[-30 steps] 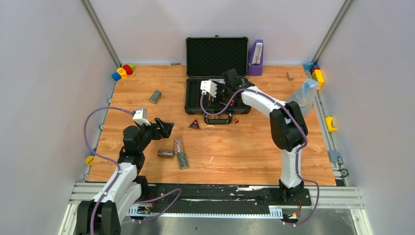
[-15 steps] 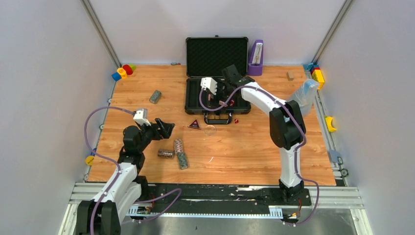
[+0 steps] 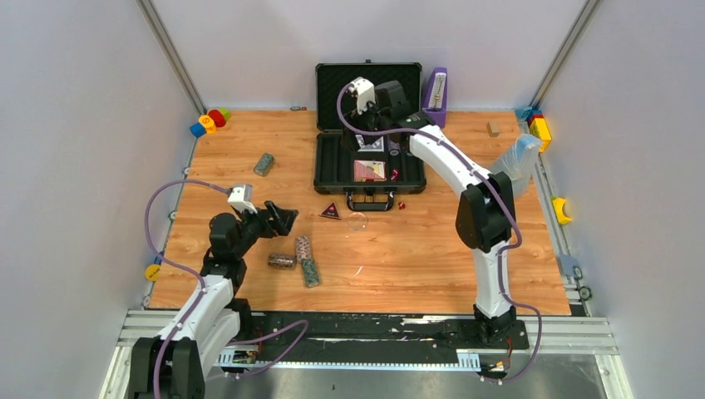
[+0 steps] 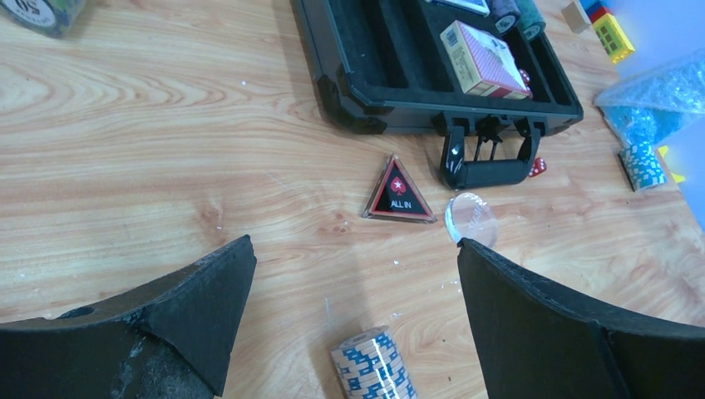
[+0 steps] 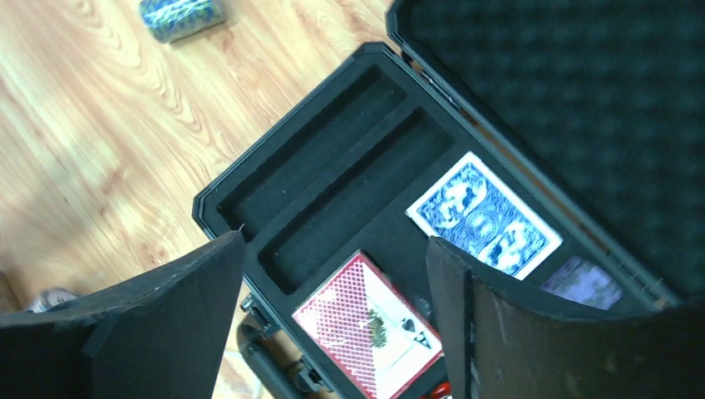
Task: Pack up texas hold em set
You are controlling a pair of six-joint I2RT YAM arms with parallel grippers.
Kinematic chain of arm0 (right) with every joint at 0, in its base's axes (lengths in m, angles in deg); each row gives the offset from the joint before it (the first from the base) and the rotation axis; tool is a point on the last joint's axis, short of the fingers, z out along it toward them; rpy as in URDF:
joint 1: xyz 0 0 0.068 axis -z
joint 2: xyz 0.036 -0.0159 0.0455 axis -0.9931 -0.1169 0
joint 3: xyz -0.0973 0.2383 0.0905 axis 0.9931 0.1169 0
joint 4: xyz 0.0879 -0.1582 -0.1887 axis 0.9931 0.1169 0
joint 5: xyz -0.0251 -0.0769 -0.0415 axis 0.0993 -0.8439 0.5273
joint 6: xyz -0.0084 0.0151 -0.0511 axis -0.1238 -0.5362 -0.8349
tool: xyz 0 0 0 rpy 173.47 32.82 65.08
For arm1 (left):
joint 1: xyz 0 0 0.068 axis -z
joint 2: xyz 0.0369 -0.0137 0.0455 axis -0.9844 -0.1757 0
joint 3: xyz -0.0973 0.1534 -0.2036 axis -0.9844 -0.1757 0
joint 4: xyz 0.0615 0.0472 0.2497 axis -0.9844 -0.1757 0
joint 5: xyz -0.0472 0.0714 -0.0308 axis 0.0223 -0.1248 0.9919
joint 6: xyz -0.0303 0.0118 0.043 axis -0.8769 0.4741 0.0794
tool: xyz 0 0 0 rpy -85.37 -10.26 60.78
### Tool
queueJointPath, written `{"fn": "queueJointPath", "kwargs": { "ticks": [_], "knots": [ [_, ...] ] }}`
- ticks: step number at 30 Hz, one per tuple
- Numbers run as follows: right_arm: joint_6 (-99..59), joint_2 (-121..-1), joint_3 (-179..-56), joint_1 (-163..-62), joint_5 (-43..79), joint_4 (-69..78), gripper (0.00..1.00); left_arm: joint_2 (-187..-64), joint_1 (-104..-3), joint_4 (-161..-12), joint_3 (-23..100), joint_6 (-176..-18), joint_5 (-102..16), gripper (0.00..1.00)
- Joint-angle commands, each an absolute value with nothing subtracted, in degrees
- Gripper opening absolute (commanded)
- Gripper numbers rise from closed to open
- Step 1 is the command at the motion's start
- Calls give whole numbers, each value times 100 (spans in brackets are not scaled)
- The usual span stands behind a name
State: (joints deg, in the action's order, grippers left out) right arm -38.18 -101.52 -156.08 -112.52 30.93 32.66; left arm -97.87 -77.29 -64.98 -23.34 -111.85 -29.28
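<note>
The black case [image 3: 332,162] lies open at the table's back, its lid [image 3: 368,87] upright. A red card deck [image 3: 370,169] and a blue card deck [image 3: 371,143] lie inside, seen too as the red deck [image 5: 370,324] and the blue deck [image 5: 484,216]. My right gripper [image 3: 363,126] hangs open over the case's rear, holding nothing. The dark red triangle [image 4: 401,193] and a red die [image 4: 538,167] sit by the handle. Chip rolls [image 3: 303,247] [image 3: 264,164] lie on the table. My left gripper [image 4: 353,258] is open above one roll [image 4: 374,366].
A clear disc [image 3: 357,221] lies beside the triangle. A purple upright object [image 3: 435,98] stands right of the lid. Toy blocks [image 3: 209,121] sit back left, more blocks [image 3: 539,125] back right. A plastic bag [image 3: 517,162] with teal chips [image 4: 640,164] lies right.
My right arm has risen from low over the case's front and swung back toward the lid, leaving the red deck uncovered in the case. The left arm has not moved.
</note>
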Motion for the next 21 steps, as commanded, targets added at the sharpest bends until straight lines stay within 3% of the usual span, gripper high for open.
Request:
{"fn": "queueJointPath", "kwargs": {
  "ticks": [1,6,11,16,21],
  "knots": [
    [-2062,-9988,-14893,-11495,1805,2652,76,-9442,-7751,-6407,-2244,-11042,-2970,100],
    [-2148,-10074,-14831,-11807,336,2493,69,-8994,-7757,-6633,-2334,-11023,-3125,100],
    [-2066,-10081,-14615,-11862,-32,2498,59,-8903,-7755,-6590,-2388,-11048,-3185,100],
    [-1995,-10076,-14338,-11862,-271,2564,35,-9129,-7752,-6458,-2351,-11060,-3068,100],
    [-1944,-10018,-14100,-11854,-404,2688,24,-9330,-7751,-6400,-2293,-11071,-3040,100]
  ]
}}
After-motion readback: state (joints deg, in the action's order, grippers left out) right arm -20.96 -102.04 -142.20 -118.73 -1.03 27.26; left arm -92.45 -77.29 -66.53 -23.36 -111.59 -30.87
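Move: Down in the open case, the red card box lies behind and to the right of the right hand: about 4 cm back, 4 cm right and some 12 cm below. The blue card deck is roughly 9 cm farther out than that box; the purple chip roll sits level with the deck, about 8 cm to the deck's right. For the left hand, the red card box is some 16 cm ahead, 20 cm right and 5 cm lower. Sinking about 9 cm into the open case, mostly straight down and then also sideways to the right by some 3 cm, the empty right hand comes in over the red card box. Meanwhile it turns about 30 degrees clockwise, and its fingers close from nearly wide to a narrow gap; contact with the box can't be made out. The left hand, open and empty, rises about 3 cm and sinks back part of the way. ##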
